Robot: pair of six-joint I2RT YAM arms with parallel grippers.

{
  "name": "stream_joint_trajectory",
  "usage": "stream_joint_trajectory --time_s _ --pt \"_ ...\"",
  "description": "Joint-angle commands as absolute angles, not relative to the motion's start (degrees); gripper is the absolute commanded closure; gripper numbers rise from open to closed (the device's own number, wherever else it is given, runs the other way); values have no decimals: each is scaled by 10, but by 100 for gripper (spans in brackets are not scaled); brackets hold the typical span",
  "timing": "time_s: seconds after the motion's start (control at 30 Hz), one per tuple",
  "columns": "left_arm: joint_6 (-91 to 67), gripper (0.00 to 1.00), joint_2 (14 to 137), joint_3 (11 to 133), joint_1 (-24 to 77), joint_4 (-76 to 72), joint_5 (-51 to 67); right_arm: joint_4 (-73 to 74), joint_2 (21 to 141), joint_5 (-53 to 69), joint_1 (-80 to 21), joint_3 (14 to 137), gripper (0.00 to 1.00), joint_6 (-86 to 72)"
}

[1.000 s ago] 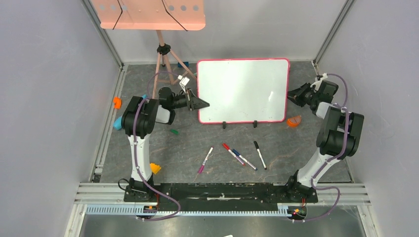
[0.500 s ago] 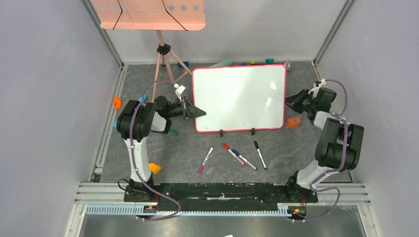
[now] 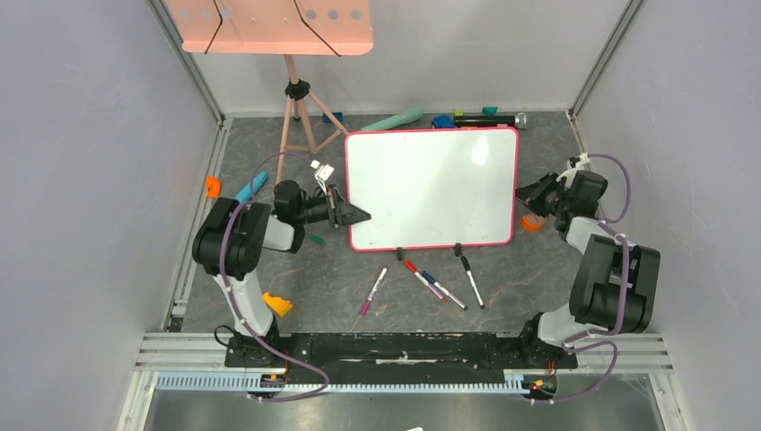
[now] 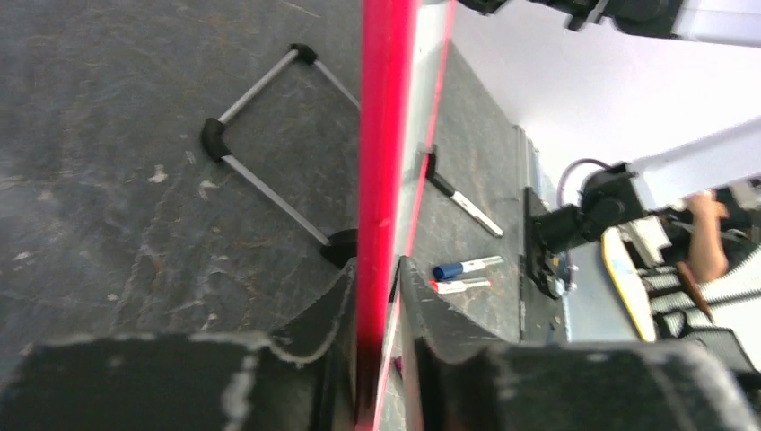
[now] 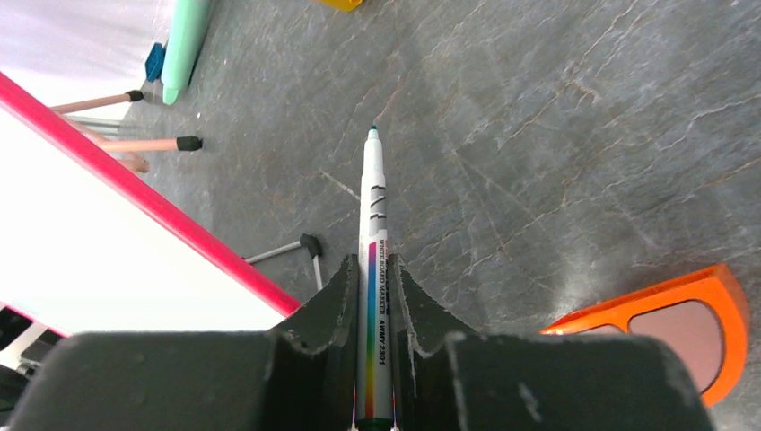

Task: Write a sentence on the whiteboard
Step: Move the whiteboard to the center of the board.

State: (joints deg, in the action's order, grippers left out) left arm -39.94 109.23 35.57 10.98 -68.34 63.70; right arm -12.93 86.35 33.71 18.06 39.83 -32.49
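The whiteboard (image 3: 431, 189), glossy white in a pink-red frame, stands mid-table on two black feet. Its face shows no sentence in the top view. My left gripper (image 3: 357, 215) is shut on the board's left edge. In the left wrist view the red frame (image 4: 384, 135) runs straight between the fingers of that gripper (image 4: 375, 269). My right gripper (image 3: 525, 190) hovers just off the board's right edge, shut on a whiteboard marker (image 5: 372, 206). The marker's green tip points forward over the table, apart from the board (image 5: 90, 233).
Several loose markers (image 3: 422, 278) lie in front of the board. An orange eraser (image 3: 535, 222) sits under the right gripper. A salmon tray on a tripod (image 3: 269, 25) stands at the back left. Teal and dark items (image 3: 392, 119) lie behind the board; a yellow wedge (image 3: 278, 305) lies near the left base.
The board has shifted toward the near edge and slightly left, still held by my left gripper, uncovering the items behind it. The right gripper with the marker moved nearer too.
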Motion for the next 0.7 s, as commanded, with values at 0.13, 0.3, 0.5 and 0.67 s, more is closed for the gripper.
stream_joint_trajectory --time_s 0.13,0.3,0.5,0.67 --pt "-204 51 1018 365 140 -452 495 -102 836 417 139 388 100 -333" --pt "-213 46 1039 375 139 -470 499 -113 837 400 142 400 100 -345" --pt "-231 27 1033 362 139 -511 509 -102 837 382 155 400 100 -340" --pt "-262 9 1012 345 139 -560 516 -85 834 351 193 408 100 -333"
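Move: The left hand pinches the whiteboard's left frame near its lower corner; the board's middle lies about 20 cm to its right and 8 cm ahead, roughly level. A small green piece lies some 13 cm to its left and 7 cm back, about 10 cm below. From the right hand, holding the marker at the right edge, the board's middle is about 24 cm left and 2 cm ahead; the orange eraser lies about 8 cm back, 4 cm right and 8 cm below. Left fingers release the whiteboard and sink 2.5 cm; right hand pushes it 3 cm left, then eases off. ##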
